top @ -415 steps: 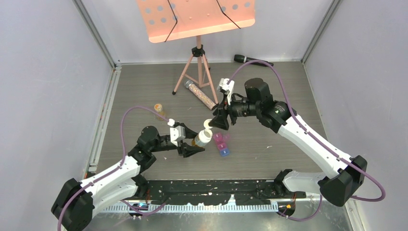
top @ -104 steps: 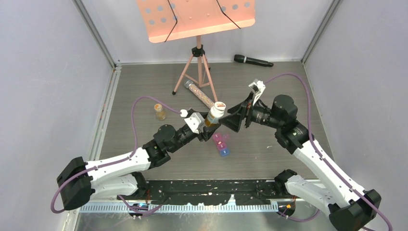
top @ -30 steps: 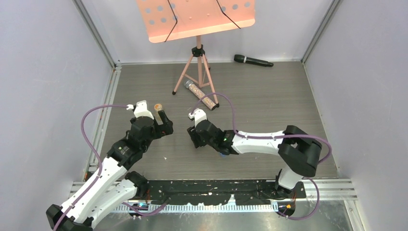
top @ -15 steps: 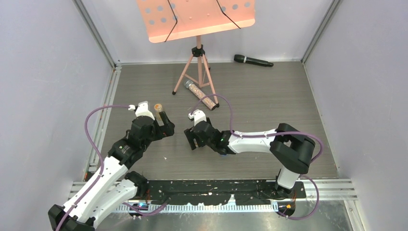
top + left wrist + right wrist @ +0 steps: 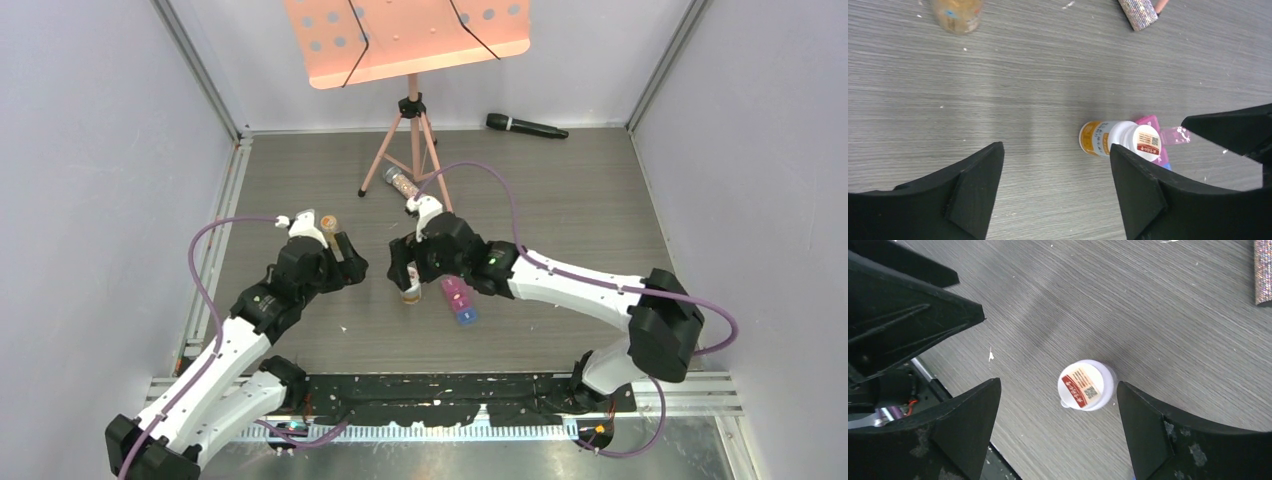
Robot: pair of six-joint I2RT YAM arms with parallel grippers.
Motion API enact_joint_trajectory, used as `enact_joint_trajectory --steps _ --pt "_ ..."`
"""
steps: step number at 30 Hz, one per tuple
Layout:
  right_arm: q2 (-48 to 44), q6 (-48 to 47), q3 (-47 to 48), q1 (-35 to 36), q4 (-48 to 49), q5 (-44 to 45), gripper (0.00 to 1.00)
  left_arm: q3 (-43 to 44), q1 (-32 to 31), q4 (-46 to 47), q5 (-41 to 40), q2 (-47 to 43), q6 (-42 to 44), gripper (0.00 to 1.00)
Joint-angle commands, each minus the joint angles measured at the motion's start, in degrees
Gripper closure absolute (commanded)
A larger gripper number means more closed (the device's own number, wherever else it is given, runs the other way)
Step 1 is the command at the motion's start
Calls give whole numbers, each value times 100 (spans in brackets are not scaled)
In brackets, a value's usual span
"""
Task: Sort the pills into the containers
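Note:
A white-capped pill bottle [image 5: 411, 293] [image 5: 1118, 140] [image 5: 1086, 385] stands upright just left of the containers [image 5: 460, 300], a pink, purple and blue strip whose pink end [image 5: 1151, 122] peeks out behind the bottle. No loose pills show. My right gripper [image 5: 405, 272] [image 5: 1058, 387] hovers open above the bottle, whose cap sits nearer its right finger, untouched. My left gripper [image 5: 352, 258] [image 5: 1055, 150] is open and empty, left of the bottle and pointing toward it.
A small amber vial [image 5: 328, 226] [image 5: 957, 12] stands beside the left wrist. A clear tube of speckled beads [image 5: 418, 200] [image 5: 1138, 7] lies by the pink music stand's tripod [image 5: 412, 150]. A black microphone [image 5: 525, 126] lies at the back wall.
My right gripper has opened wider and come down above the pill bottle, which now stands beside the containers. My left gripper has moved left and opened wider.

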Motion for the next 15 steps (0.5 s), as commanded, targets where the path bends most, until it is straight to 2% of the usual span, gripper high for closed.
enact_joint_trajectory --steps 1,2,4,6,13,15 --pt "-480 392 -56 -394 -245 -778 13 189 41 517 686 221 -320 26" --pt "-558 455 -104 -457 -240 -889 16 176 41 612 840 308 -381 29" --pt "-593 666 -142 -716 -237 -1102 34 145 41 797 1180 470 -522 37" --pt "-553 790 -148 -876 -229 -1365 45 74 41 1034 1543 613 -645 43" --pt "-334 1353 -285 -1161 -141 -2028 53 -185 41 1675 2149 972 -1148 44" --pt "-286 1504 -397 -1224 -3 -2128 55 -261 41 1865 2223 1031 -1240 47"
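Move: Upright on the table, the white pill bottle stands about 10 cm to the left hand's right, nearly level with it (1 cm ahead) and some 10 cm below. The pink-and-blue pill organizer lies roughly 10 cm to the right of the bottle, about level with it. The amber bottle is some 13 cm ahead of the left hand and 5 cm to its left. From the right hand the white bottle is almost straight below, about 10 cm down and 1 cm ahead. Sweeping right about 6.5 cm towards the white pill bottle and sinking barely a centimetre, the left hand dips its left side some 15 degrees, turns a little clockwise and narrows its wide-open fingers to about half. The empty right hand clears off to the right by 3 cm, edging slightly forward and up, rolls and also half-closes; neither hand touches the bottle. ##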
